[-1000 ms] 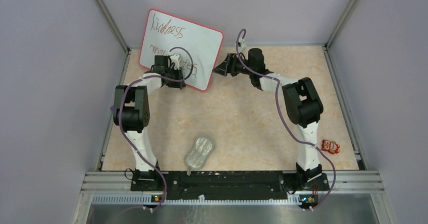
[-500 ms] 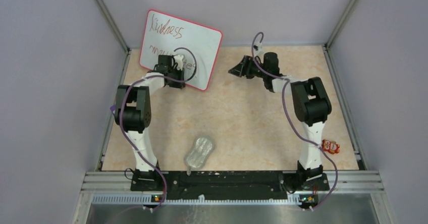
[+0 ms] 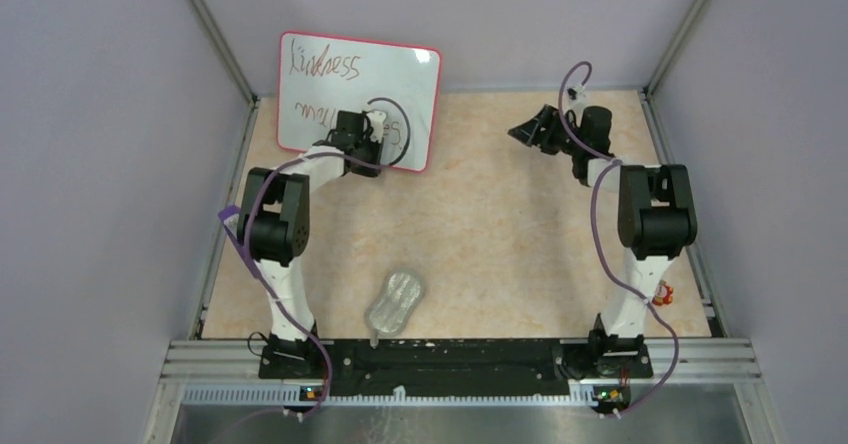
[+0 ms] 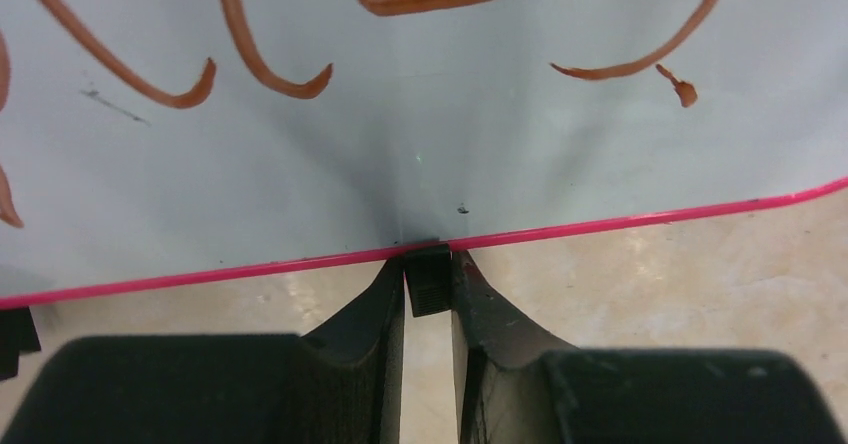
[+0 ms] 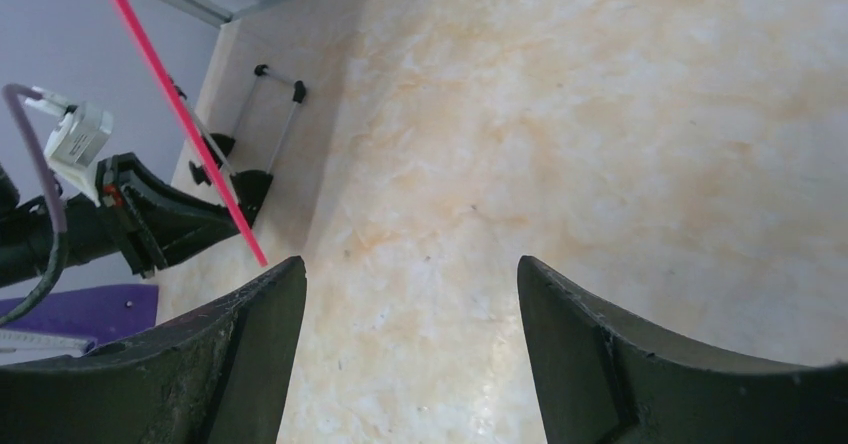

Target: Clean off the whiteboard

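The whiteboard (image 3: 355, 89) stands upright at the back left, white with a red-pink rim and red-brown handwriting. My left gripper (image 3: 372, 144) is shut on a small black foot (image 4: 428, 276) at the board's lower edge; the board (image 4: 420, 114) fills the upper left wrist view. My right gripper (image 3: 527, 132) is open and empty above the table at the back right. In the right wrist view its gripper (image 5: 410, 294) frames bare tabletop, with the board's pink rim (image 5: 180, 114) edge-on at the left. A translucent grey wiping pad (image 3: 396, 301) lies near the front centre.
A wire stand (image 5: 265, 124) sits on the table behind the board. A small red object (image 3: 662, 292) lies at the right edge by the right arm's base. Grey walls close in the table on three sides.
The left gripper has turned the whiteboard so it faces more squarely forward. The right arm has swung away to the right, well clear of the board.
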Controlling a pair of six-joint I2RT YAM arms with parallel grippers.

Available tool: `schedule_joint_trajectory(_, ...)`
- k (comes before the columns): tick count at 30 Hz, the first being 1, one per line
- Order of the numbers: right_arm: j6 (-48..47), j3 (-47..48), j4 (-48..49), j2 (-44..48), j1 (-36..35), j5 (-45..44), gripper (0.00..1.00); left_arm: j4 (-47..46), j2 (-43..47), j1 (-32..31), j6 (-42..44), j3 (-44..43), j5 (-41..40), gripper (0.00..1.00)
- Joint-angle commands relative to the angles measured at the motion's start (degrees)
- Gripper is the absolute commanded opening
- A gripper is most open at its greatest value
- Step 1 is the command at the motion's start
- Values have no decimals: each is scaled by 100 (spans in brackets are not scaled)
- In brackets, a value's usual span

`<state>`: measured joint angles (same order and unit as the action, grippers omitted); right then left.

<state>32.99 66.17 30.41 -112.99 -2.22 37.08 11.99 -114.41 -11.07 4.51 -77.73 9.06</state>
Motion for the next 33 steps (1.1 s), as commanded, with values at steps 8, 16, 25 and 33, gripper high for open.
schedule_joint_trajectory(8,39,-210,309,335,202,1,75,38,174,-1124,-432,409,353,0)
schedule_joint_trajectory(16,201,-289,395,276,458,5,75,150,343,-2021,-437,583,35,0)
schedule_joint_trajectory(25,315,-326,424,234,573,-26,75,301,626,-2876,-434,951,-127,0)
schedule_joint_trajectory(33,293,-399,365,312,650,-95,75,123,860,-3425,-696,1605,76,0)
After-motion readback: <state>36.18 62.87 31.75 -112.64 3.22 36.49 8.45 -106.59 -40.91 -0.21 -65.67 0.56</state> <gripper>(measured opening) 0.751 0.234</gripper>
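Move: The left hand already holds the black foot on the whiteboard's lower edge; the board's middle is about 9 cm ahead, 3 cm left and 9 cm higher. Clear table lies some 14 cm back and 18 cm right; the silver pouch is 36 cm back, 7 cm right, the purple box 19 cm back, 28 cm left. From the right hand, the board's middle is about 39 cm left, 6 cm ahead, level in height. Left hand keeps its pinch, dragging the board 18 cm right and 14 cm back, turning 20 degrees clockwise. ##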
